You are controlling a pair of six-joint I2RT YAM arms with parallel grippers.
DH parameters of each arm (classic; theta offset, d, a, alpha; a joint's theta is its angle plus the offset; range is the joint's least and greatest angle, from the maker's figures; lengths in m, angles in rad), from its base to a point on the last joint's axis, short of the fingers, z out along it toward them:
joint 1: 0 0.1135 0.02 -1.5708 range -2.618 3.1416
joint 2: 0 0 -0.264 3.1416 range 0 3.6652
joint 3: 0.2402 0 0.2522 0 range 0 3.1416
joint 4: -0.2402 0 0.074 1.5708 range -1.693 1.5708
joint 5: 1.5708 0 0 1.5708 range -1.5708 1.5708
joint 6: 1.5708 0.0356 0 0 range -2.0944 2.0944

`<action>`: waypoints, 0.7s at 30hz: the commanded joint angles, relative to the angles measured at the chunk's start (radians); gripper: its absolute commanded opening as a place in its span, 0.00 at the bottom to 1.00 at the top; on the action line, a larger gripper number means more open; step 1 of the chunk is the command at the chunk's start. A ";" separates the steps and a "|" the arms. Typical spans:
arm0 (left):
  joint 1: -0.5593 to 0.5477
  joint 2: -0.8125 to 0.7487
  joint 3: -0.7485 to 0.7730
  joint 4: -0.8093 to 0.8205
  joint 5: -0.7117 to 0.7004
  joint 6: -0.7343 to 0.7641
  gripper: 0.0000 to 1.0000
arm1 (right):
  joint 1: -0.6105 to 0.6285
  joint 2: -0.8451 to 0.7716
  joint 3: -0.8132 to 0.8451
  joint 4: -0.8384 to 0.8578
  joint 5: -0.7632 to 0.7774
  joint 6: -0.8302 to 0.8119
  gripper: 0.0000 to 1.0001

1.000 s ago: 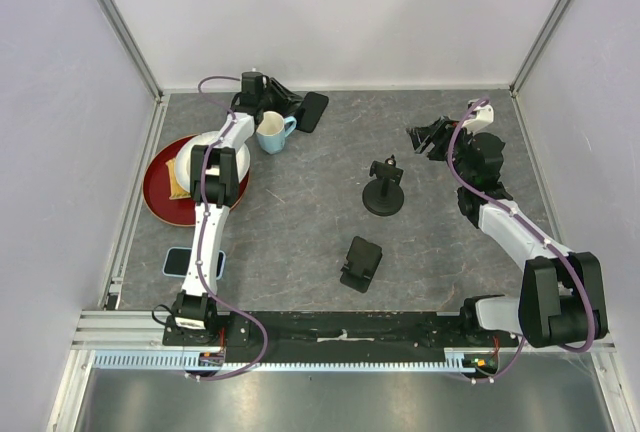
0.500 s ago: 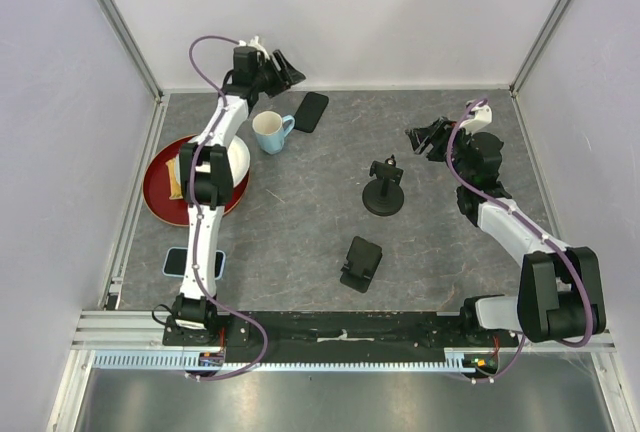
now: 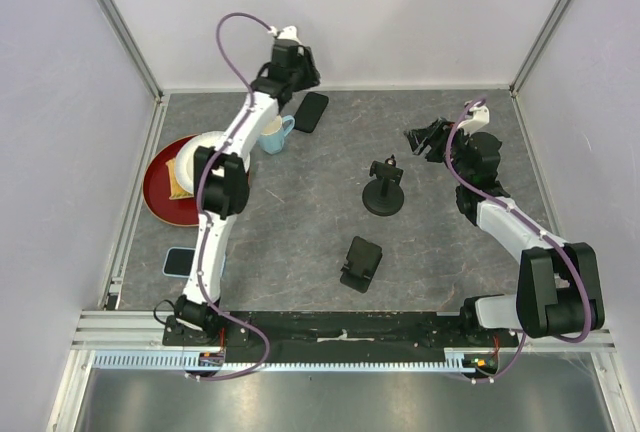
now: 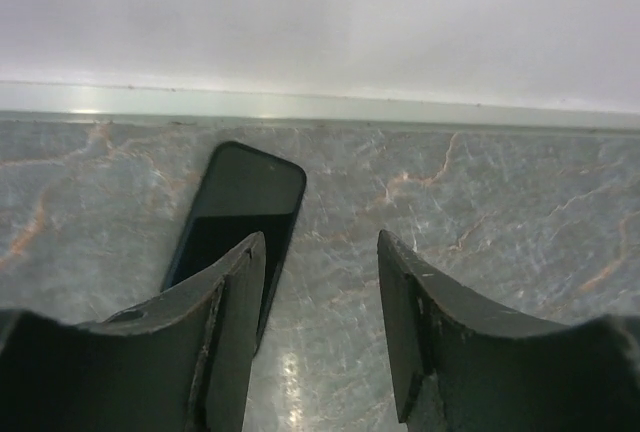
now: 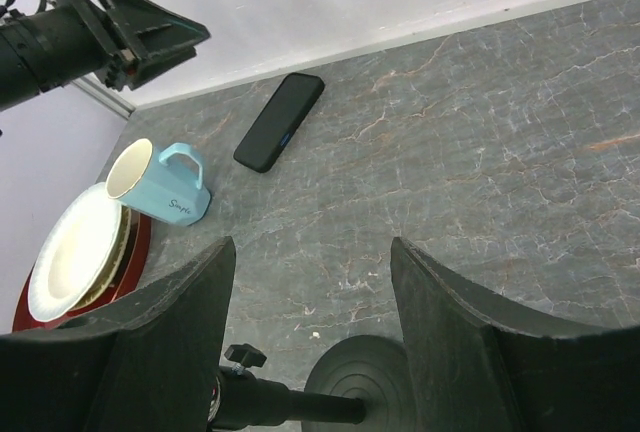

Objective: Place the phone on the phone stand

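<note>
The black phone [image 3: 312, 112] lies flat near the back wall, right of a blue mug [image 3: 272, 134]. My left gripper [image 3: 303, 74] hangs above the phone's far end, open with nothing between its fingers. In the left wrist view the phone [image 4: 240, 214] lies below and left of the left gripper [image 4: 320, 244]. The phone stand [image 3: 384, 189], a black round base with a post and clamp, is mid-table. My right gripper [image 3: 425, 138] hovers just right of it, open and empty. The right wrist view shows the right gripper [image 5: 312, 247] above the stand's base [image 5: 365, 382], with the phone [image 5: 279, 121] beyond.
A red tray [image 3: 160, 202] with a white plate [image 3: 215, 152] sits at the left. A second phone in a blue case [image 3: 180, 262] lies near the left front. A small black angled stand [image 3: 361, 263] is front of centre. Walls close the back and sides.
My left arm has risen from beside the phone and swung right, so its gripper now hangs over the phone's far end. The phone and right arm have not moved.
</note>
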 commanded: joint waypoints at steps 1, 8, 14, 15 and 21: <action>-0.072 -0.015 0.020 -0.041 -0.227 0.130 0.59 | -0.003 0.000 0.006 0.060 -0.016 0.011 0.70; -0.102 0.082 0.099 -0.044 -0.212 0.176 0.78 | -0.003 0.003 0.004 0.066 -0.018 0.012 0.71; -0.124 0.144 0.115 -0.028 -0.290 0.260 0.81 | -0.006 0.011 0.006 0.069 -0.024 0.014 0.71; -0.124 0.159 0.116 -0.036 -0.298 0.265 0.81 | -0.005 0.009 0.004 0.069 -0.024 0.014 0.71; -0.105 0.194 0.136 -0.088 -0.247 0.242 0.82 | -0.006 0.015 0.004 0.075 -0.031 0.020 0.72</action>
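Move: The black phone lies almost straight below the left hand, some 16 cm down and perhaps 1 cm farther out. The mug stands about 6 cm back and 11 cm to the left of that hand; the round-based phone stand is roughly 24 cm back and 20 cm to its right. From the idle right hand the phone is about 23 cm ahead, 25 cm to the left and 19 cm below. Swinging right and slightly back by about 5 cm at first, the left hand then turns downward over the phone, sinking some 10 cm in all while easing a couple of centimetres back to the left. Its left side rolls up by about 20 degrees and the fingers open wider, staying clear above the phone. ##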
